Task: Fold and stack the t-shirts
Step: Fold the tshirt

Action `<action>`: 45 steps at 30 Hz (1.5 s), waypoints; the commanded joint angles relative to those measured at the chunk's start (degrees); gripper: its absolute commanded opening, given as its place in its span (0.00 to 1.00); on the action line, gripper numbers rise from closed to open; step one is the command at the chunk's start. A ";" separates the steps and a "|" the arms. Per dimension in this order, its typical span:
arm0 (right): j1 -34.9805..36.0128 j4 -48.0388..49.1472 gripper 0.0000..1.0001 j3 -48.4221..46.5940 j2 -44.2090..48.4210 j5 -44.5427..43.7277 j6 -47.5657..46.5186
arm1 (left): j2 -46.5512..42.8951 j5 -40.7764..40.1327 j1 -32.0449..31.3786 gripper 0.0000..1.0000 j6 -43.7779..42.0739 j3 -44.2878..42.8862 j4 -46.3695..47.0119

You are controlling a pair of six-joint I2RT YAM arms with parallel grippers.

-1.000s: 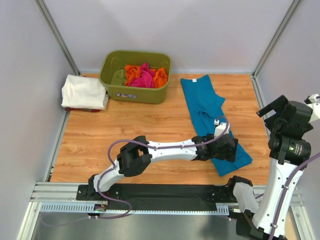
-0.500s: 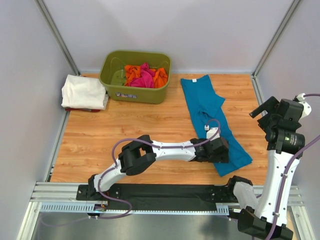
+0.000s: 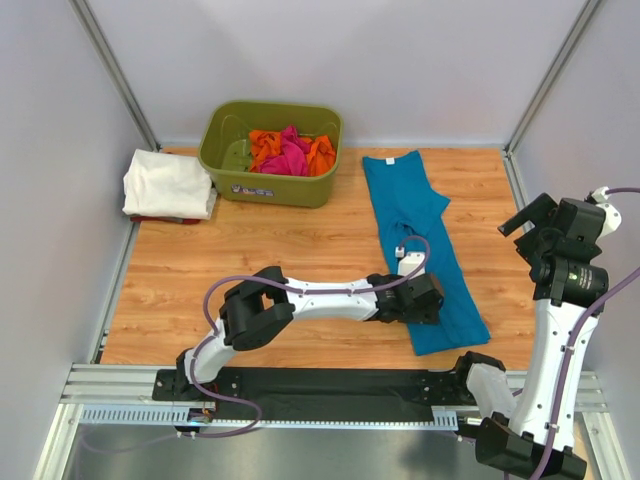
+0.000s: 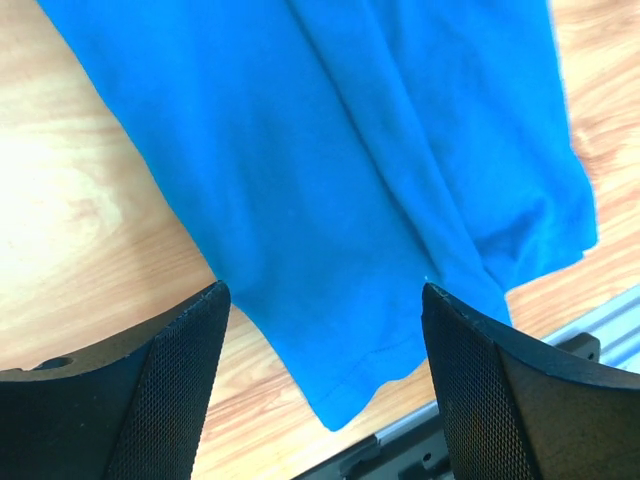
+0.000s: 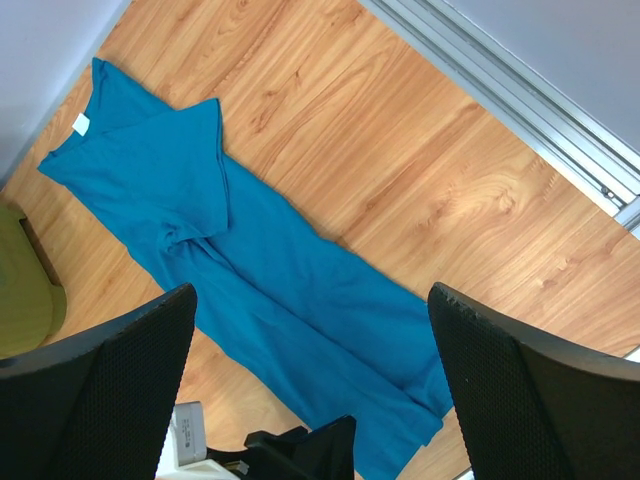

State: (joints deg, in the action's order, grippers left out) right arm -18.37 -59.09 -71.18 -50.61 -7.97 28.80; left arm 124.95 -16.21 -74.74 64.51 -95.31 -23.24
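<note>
The teal-blue t-shirt point(image 3: 425, 240) lies folded lengthwise in a long strip on the right half of the table, collar at the back. My left gripper point(image 3: 432, 302) is low over its near left edge, open and empty. In the left wrist view the shirt point(image 4: 380, 180) fills the space between the open jaws point(image 4: 322, 295), with its hem corner point(image 4: 335, 415) near the table's front rail. My right gripper point(image 3: 535, 225) is raised high at the right, open and empty point(image 5: 312, 295), looking down on the whole shirt point(image 5: 280, 300). A folded white shirt point(image 3: 168, 183) lies at the back left. Pink and orange shirts point(image 3: 290, 150) are crumpled in the tub.
The olive-green tub point(image 3: 270, 190) stands at the back, left of the teal shirt's collar. Something dark red shows under the white shirt. The metal front rail point(image 3: 130, 385) runs along the near edge. Side walls close in the table left and right.
My left gripper has moved left across the shirt's near end, and that end has shifted left with it. My right gripper has come down a little and is now barely moving.
</note>
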 commanded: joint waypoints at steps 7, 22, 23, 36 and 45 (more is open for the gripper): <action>0.27 2.22 1.00 -0.28 -0.54 0.58 -0.58 | 1.51 3.54 -0.76 0.84 -7.38 -7.95 3.39; 0.27 1.87 1.00 -0.54 -0.72 0.06 -1.37 | 3.91 7.24 -0.41 0.82 -2.11 -3.05 0.49; 0.35 1.87 1.00 -0.37 -0.63 -0.20 -1.29 | 3.73 7.68 -0.15 0.82 -1.93 -1.65 0.31; 0.27 2.75 1.00 3.23 -0.72 1.90 -0.76 | -5.85 8.30 1.00 0.80 1.41 12.86 -3.64; 0.44 5.83 1.00 11.57 -2.03 15.52 -1.55 | -12.79 7.42 1.09 0.79 -3.32 19.19 0.65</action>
State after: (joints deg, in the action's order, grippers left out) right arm -18.17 -56.29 -62.04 -51.94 0.93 28.36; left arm 114.80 -8.23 -73.69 64.84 -78.39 -20.18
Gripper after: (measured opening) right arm 0.998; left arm 0.795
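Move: The t-shirt lies as a long slanting strip under the left hand, with the middle of its hem end about 6 cm back and 5 cm right of that hand, 2 cm below. Its folded sleeve is some 33 cm ahead and 4 cm right, and the green box about 42 cm ahead and 38 cm left. From the raised right hand the hem is roughly 12 cm back, 10 cm left and 25 cm down. The left hand lifts off the t-shirt's lower end, hops about 4 cm up and 5 cm to the right, and comes down on the cloth a couple of centimetres nearer the base; then, fingers still open and low, it drags the hem end some 8 cm left and slightly back. The right hand hangs wide open over the right side until late, then sinks nearly 6 cm and shifts a little left towards the t-shirt, its wrist turning roughly 10 degrees. ##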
